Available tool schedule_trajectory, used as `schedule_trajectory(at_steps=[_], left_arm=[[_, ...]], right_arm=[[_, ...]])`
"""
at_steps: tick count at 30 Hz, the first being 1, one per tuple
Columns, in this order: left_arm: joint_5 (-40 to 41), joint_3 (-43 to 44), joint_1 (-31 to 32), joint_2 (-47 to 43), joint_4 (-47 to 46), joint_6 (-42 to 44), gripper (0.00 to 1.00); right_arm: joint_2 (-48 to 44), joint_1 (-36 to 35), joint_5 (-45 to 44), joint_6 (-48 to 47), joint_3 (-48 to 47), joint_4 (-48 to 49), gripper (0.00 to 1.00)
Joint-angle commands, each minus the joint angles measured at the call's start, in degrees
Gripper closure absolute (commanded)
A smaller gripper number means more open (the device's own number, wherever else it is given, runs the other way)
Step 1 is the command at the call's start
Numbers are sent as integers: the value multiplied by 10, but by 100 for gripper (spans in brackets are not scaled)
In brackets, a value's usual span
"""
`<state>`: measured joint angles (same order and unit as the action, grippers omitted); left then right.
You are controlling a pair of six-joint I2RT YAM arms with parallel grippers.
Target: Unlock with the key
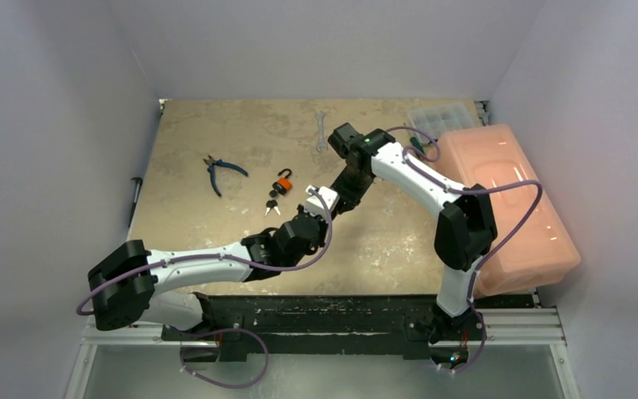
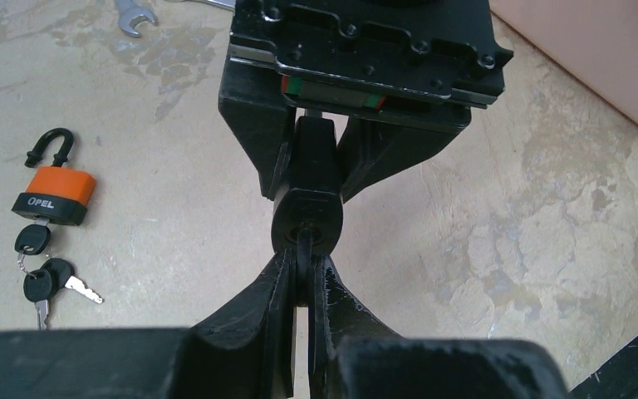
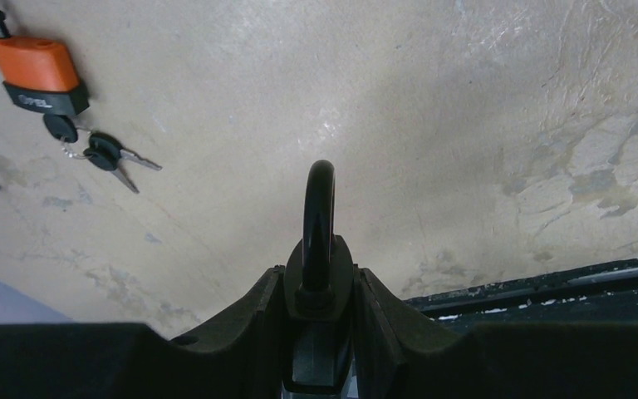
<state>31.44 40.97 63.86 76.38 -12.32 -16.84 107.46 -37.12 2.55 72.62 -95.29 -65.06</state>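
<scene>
My right gripper is shut on a black padlock, whose shackle points away from the wrist camera. In the left wrist view the padlock's keyhole end faces me. A black key sits in that keyhole, and my left gripper is shut on it. From above, both grippers meet over the middle of the table, left gripper against right gripper, and the lock is mostly hidden between them.
An orange padlock with a bunch of keys in it lies left of the grippers. Blue-handled pliers, a wrench, a clear compartment box and a large pink bin are also on the table.
</scene>
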Motion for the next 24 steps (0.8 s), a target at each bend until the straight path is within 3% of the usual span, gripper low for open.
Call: schedule_trajectory(at_steps=[1,10,14,16,19,21,24], left_arm=[[38,18,-4,-16,-40,-38,100],[29,21,-4,-36,-10,-60,100],[11,19,-4,-60,19,-66,56],[6,20,-4,-80,48,-80,44],[8,27,-4,-122,99,-112,19],[14,35,-4,-151,139,-136,10],[27,49,-4,-181,191,-181,4]], right_arm=[[-68,-23,68,19,9,5,100],[-85,-24,56,19,15,27,100],[-96,-24,49,13,20,44,100],[-109,-25,29,11,18,49,100],[-136,-24,0,9,24,69,100],[-157,-25,-12,5,36,91,100],[-195,-25,-24,-5,69,139,100]])
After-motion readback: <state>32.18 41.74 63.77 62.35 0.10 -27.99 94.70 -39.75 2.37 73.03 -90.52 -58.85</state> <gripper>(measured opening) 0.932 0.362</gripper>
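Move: The left fingers are shut on the head of the key, which sits in the black padlock; the padlock's middle is about 4 cm ahead of the left hand, 2 cm to its right and 1 cm lower. The orange padlock lies some 8 cm ahead, 12 cm left and 14 cm below, with the spare keys 2 cm ahead, 14 cm left and equally low. The right hand already holds the black padlock between its fingers. Left fingers open wide off the key, rising 5 cm and easing left; right, still gripping the padlock, lifts 6 cm. ##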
